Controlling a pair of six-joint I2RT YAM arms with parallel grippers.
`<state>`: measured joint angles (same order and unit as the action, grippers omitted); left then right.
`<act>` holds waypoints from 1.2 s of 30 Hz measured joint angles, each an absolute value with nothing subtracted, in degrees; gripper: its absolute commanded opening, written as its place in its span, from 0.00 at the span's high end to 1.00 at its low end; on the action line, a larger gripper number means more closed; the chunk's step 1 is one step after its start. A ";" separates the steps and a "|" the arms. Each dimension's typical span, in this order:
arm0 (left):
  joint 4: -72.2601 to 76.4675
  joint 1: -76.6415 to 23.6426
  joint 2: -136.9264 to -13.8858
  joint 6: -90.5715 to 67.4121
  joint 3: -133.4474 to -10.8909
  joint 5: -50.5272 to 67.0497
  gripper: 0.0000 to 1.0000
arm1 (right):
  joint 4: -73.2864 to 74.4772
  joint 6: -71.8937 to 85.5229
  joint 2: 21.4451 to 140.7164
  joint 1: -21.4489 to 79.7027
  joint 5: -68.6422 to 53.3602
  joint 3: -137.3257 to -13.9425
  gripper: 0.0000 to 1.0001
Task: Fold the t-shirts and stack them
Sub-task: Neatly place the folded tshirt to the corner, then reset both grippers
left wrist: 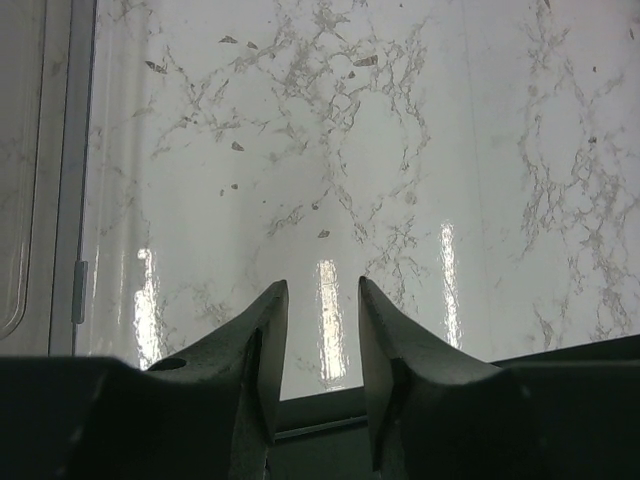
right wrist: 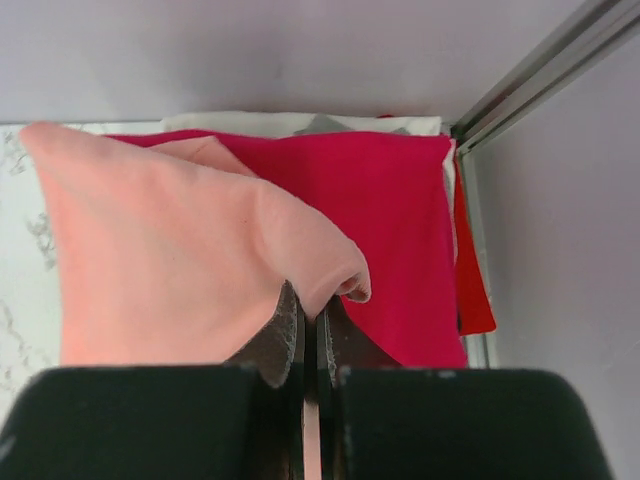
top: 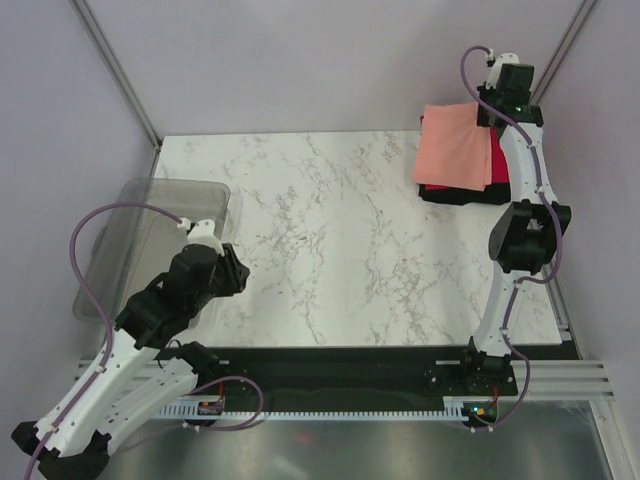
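At the table's far right corner lies a stack of t-shirts: a salmon-pink one (top: pixel 455 145) on top, a bright red one (top: pixel 498 160) under it and a black one (top: pixel 462 194) at the bottom. My right gripper (top: pixel 490 108) hangs over the stack's far right side. In the right wrist view it (right wrist: pixel 310 308) is shut on a raised fold at the edge of the salmon-pink t-shirt (right wrist: pixel 170 250), above the red t-shirt (right wrist: pixel 395 215). My left gripper (left wrist: pixel 322 290) is open over bare marble near the front left, with nothing between its fingers.
A grey see-through plastic tub (top: pixel 150 225) stands at the table's left edge, just beside the left arm. The metal frame post (right wrist: pixel 540 75) and the side wall are close to the right of the stack. A pale cloth edge (right wrist: pixel 300 123) shows behind the red t-shirt.
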<state>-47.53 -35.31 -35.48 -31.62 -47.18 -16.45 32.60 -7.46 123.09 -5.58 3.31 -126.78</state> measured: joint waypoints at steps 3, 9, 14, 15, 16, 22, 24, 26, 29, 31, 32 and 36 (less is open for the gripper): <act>-47.55 -35.31 -35.86 -31.64 -47.18 -16.45 0.59 | 31.88 -7.95 126.04 -7.40 3.14 -129.93 1.00; -47.53 -34.76 -36.84 -31.62 -47.18 -16.47 0.59 | 25.65 -9.93 132.66 -8.01 3.16 -133.05 1.00; -47.53 -34.41 -37.52 -31.62 -47.18 -16.47 0.60 | 17.54 -10.39 139.68 -7.77 3.27 -133.86 1.00; -47.53 -34.41 -37.52 -31.62 -47.18 -16.47 0.60 | 16.03 -10.35 140.75 -7.77 3.42 -133.86 1.00; -47.53 -34.41 -37.52 -31.62 -47.18 -16.47 0.60 | 14.15 -10.33 141.99 -7.77 3.60 -133.86 1.00; -47.55 -34.35 -37.45 -31.62 -47.18 -16.49 0.59 | 6.13 -10.28 144.99 -7.53 7.79 -133.14 0.81; -47.55 -34.35 -37.10 -31.64 -47.18 -16.49 0.59 | 2.63 -9.67 144.88 -7.33 9.50 -131.37 0.34; -47.55 -34.35 -36.56 -31.64 -47.18 -16.49 0.58 | -0.34 -9.34 144.62 -7.31 11.33 -129.10 0.16; -47.53 -34.35 -35.66 -31.62 -47.18 -16.49 0.58 | -2.39 -7.90 143.11 -7.44 13.04 -125.82 0.02; -47.53 -34.35 -35.46 -31.62 -47.18 -16.47 0.58 | -2.57 -6.11 140.77 -7.73 13.93 -123.59 0.02; -47.53 -34.35 -35.44 -31.62 -47.18 -16.45 0.58 | -2.42 -5.13 139.22 -7.84 14.11 -122.37 0.02; -47.53 -34.35 -34.76 -31.62 -47.18 -16.45 0.55 | -1.54 -1.21 131.68 -7.92 14.81 -120.11 0.02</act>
<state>-47.53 -34.35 -34.76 -31.62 -47.18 -16.45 -1.54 -1.21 131.68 -7.92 14.81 -120.11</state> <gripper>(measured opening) 0.426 0.982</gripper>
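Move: The right hand holds the far right corner of the salmon t-shirt; the shirt's middle lies about 9 cm back, 7 cm left and 9 cm below. The red t-shirt it goes onto has its middle roughly level ahead, 2 cm left and 12 cm below; an orange edge pokes out 12 cm right, 14 cm below. From the left hand, the red t-shirt is some 40 cm ahead, 56 cm right and 7 cm below. Right hand draws the pinched corner some 10 cm forward and down, slightly right, lets go, then lifts back. ##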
